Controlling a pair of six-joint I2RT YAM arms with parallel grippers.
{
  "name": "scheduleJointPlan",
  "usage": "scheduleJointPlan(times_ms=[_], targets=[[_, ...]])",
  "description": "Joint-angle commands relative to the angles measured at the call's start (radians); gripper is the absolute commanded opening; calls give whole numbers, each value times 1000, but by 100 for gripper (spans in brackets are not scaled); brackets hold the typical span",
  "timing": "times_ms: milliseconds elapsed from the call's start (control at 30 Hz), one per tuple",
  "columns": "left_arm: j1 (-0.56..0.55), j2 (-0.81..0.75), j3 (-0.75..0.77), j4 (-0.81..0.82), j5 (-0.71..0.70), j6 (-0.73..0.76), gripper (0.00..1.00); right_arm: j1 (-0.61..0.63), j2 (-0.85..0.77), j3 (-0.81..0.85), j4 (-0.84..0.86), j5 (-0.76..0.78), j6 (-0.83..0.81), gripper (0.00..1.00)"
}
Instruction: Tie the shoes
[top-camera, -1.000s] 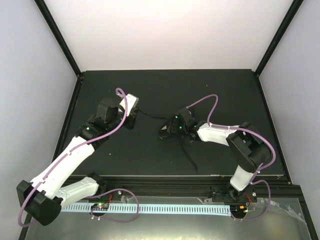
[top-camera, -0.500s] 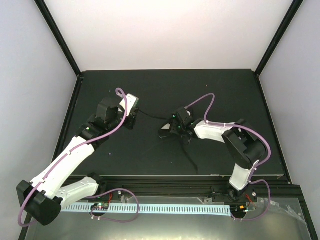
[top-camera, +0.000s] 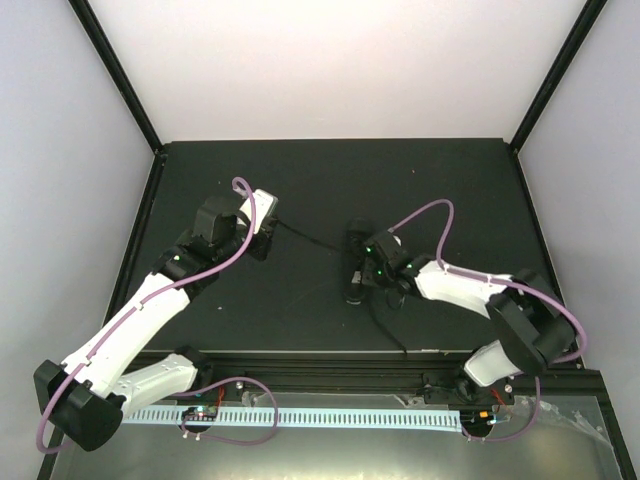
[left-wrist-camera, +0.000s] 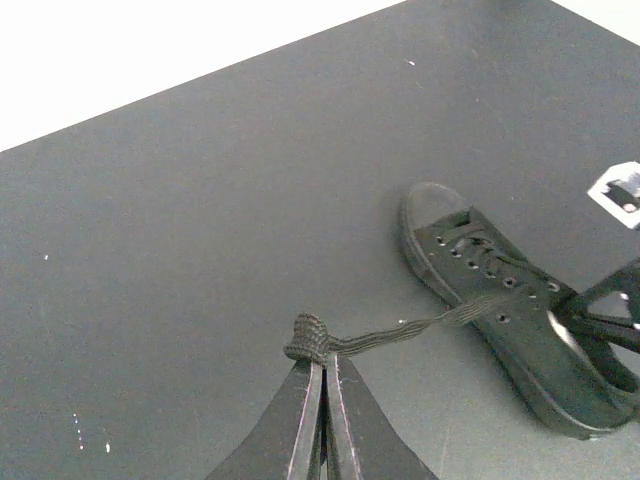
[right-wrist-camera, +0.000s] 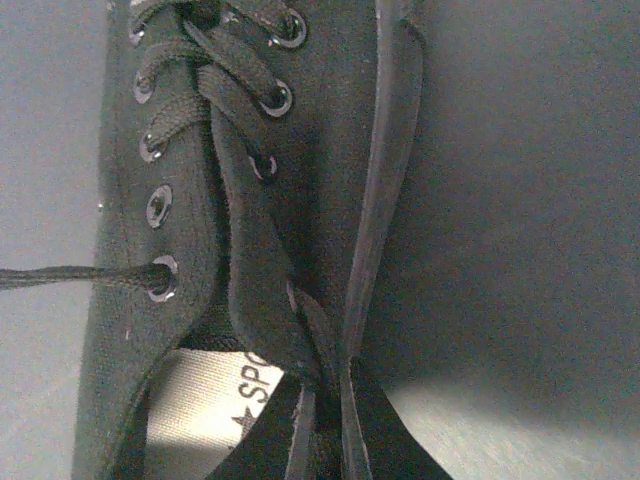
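Note:
The small black shoe (top-camera: 354, 240) lies mid-table, its toe toward the far side. My right gripper (top-camera: 368, 268) is shut on the shoe's side wall by the opening; in the right wrist view its tips (right-wrist-camera: 325, 385) pinch the shoe (right-wrist-camera: 250, 150) beside the pale insole patch (right-wrist-camera: 215, 395). My left gripper (top-camera: 272, 222) is shut on the end of one black lace (left-wrist-camera: 312, 335), which runs taut from its tips (left-wrist-camera: 322, 362) to the top eyelets of the shoe (left-wrist-camera: 500, 300). The other lace (top-camera: 385, 325) trails toward the near edge.
The black mat (top-camera: 300, 310) ends at a raised near rail (top-camera: 330, 362). Black frame posts (top-camera: 115, 75) stand at the back corners against pale walls. The right gripper (left-wrist-camera: 610, 315) shows at the shoe's heel in the left wrist view.
The right arm swung its elbow to the right and turned the shoe, dragging it slightly nearer and rightward. The left gripper held still with the lace, which now runs tauter.

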Motion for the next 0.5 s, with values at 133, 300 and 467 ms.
scheduleJointPlan(times_ms=[133, 300, 467], targets=[[5, -16, 0, 23, -2, 12, 2, 4, -169, -127, 0, -127, -115, 2], [6, -22, -6, 33, 0, 14, 2, 65, -245, -163, -28, -164, -116, 2], [1, -16, -3, 28, 59, 0, 1, 113, -300, -202, 7, -173, -43, 2]])
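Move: The right fingers already pinch the right-hand edge of the shoe's opening; the middle of the shoe lies about 3 cm ahead of them, 3 cm to the left and 3 cm lower. The free lace's tail ends some 17 cm back and 8 cm to the right, on the table, while the lace end in the left fingers is about 20 cm left, 3 cm ahead and 20 cm above. From the left hand, the shoe is about 17 cm right, straight level with it and 23 cm below. Keeping its pinch on the edge of the shoe's opening, the right hand drags the shoe straight back towards the robot by about 7.5 cm at nearly constant height, veering a little right at first and then coming back left, while it turns some 15 degrees counter-clockwise. The left hand stays practically still, high to the left, its shut fingers keeping hold of the lace end that runs down to the shoe. ##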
